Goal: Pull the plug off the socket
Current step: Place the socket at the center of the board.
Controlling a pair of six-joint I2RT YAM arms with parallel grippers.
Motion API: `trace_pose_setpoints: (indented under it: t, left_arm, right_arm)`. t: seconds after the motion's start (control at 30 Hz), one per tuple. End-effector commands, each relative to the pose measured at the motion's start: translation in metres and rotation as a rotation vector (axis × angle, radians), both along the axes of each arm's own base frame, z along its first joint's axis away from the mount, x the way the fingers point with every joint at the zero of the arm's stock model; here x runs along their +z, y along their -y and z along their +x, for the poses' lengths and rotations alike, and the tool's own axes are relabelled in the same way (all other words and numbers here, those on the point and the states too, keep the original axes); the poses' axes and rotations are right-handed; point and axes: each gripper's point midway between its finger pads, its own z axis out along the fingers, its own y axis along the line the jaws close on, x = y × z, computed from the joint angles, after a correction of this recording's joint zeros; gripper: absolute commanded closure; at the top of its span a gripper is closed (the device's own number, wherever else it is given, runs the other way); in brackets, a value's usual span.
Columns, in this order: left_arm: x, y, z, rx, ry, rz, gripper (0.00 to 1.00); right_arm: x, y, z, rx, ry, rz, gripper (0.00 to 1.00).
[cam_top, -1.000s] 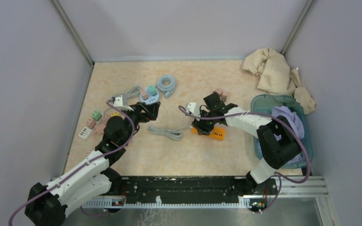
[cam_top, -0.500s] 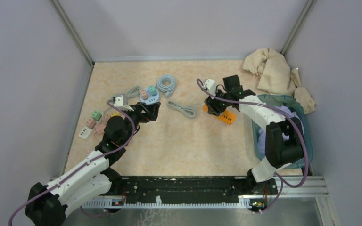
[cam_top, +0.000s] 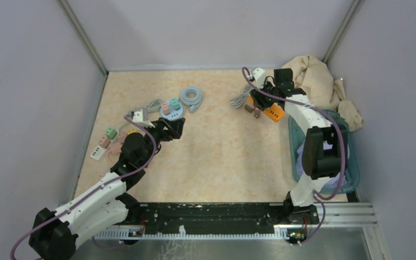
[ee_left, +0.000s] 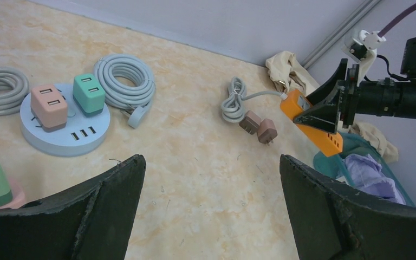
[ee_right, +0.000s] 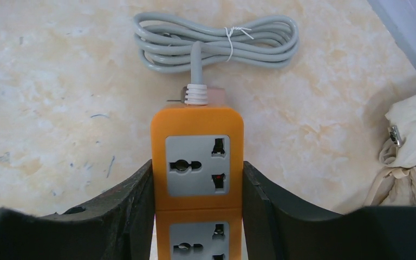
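The orange socket strip (ee_right: pixel 197 124) sits between the fingers of my right gripper (ee_right: pixel 197 216), which is shut on its sides. The two outlets I can see on it hold no plug. From above, the orange socket strip (cam_top: pixel 274 112) and the right gripper (cam_top: pixel 264 103) are at the back right, just above the table. The strip's tied grey cable (ee_right: pixel 216 40) lies on the table ahead of it. Two brown plugs (ee_left: pixel 258 126) lie loose beside that cable. My left gripper (ee_left: pixel 211 160) hangs open over bare table at the left centre, nothing between its fingers.
A round blue socket hub (ee_left: pixel 65 135) carries a pink adapter (ee_left: pixel 49 105) and a green one (ee_left: pixel 88 93), next to a grey cable coil (ee_left: pixel 124 81). A teal basket (cam_top: pixel 352 179) of clothes and a beige cloth (cam_top: pixel 314 81) crowd the right side. Small adapters (cam_top: pixel 105 138) lie far left.
My right arm has carried the orange strip and its cable from the middle of the table to the back right. The left arm has stayed still.
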Motion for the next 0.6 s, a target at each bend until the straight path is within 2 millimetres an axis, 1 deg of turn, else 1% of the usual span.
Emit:
trace_pose_setpoints:
  t: [0.0,0.07,0.17,0.3,0.37,0.57]
  left_arm:
    - [0.006,0.000,0.000,-0.004,0.023,-0.005,0.02]
    - [0.005,-0.001,0.000,-0.001,0.022,-0.004,0.02]
    - [0.006,-0.002,0.001,0.003,0.023,-0.004,0.02]
    - [0.005,-0.002,0.001,0.006,0.021,-0.002,0.02]
    - [0.004,-0.002,0.002,0.009,0.022,-0.003,0.02]
    - [0.006,0.003,0.006,0.000,0.025,0.009,0.02]
  right_arm:
    - [0.035,0.016,0.050,-0.085,0.155,0.006,1.00]
    - [0.031,0.030,0.059,-0.136,0.151,0.010,1.00]
    - [0.018,0.050,0.071,-0.207,0.129,0.004,1.00]
    - [-0.008,0.075,0.077,-0.316,0.074,-0.002,1.00]
    - [-0.021,0.082,0.076,-0.352,0.044,0.014,1.00]
    - [-0.055,0.089,0.075,-0.486,-0.042,0.075,1.00]
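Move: The right gripper still holds the orange socket by its cord end, in the air. The clear patch of board it is being taken to lies about 9 cm right, 6 cm ahead and 12 cm below. The two loose pink plugs are roughly 6 cm ahead, 2 cm left and 11 cm below the gripper; the bundled grey cord lies about 13 cm ahead and 8 cm left. From the left gripper the patch is some 48 cm right, 21 cm ahead and 21 cm below. Keep the right gripper's hold on the socket and carry it about 8 cm right while lowering it some 6 cm and reaching 5 cm or so forward, away from the loose pink plugs towards the clear patch beside the basket's far-left corner. Turn the wrist roughly 20 degrees clockwise on the way, letting the cord trail. ##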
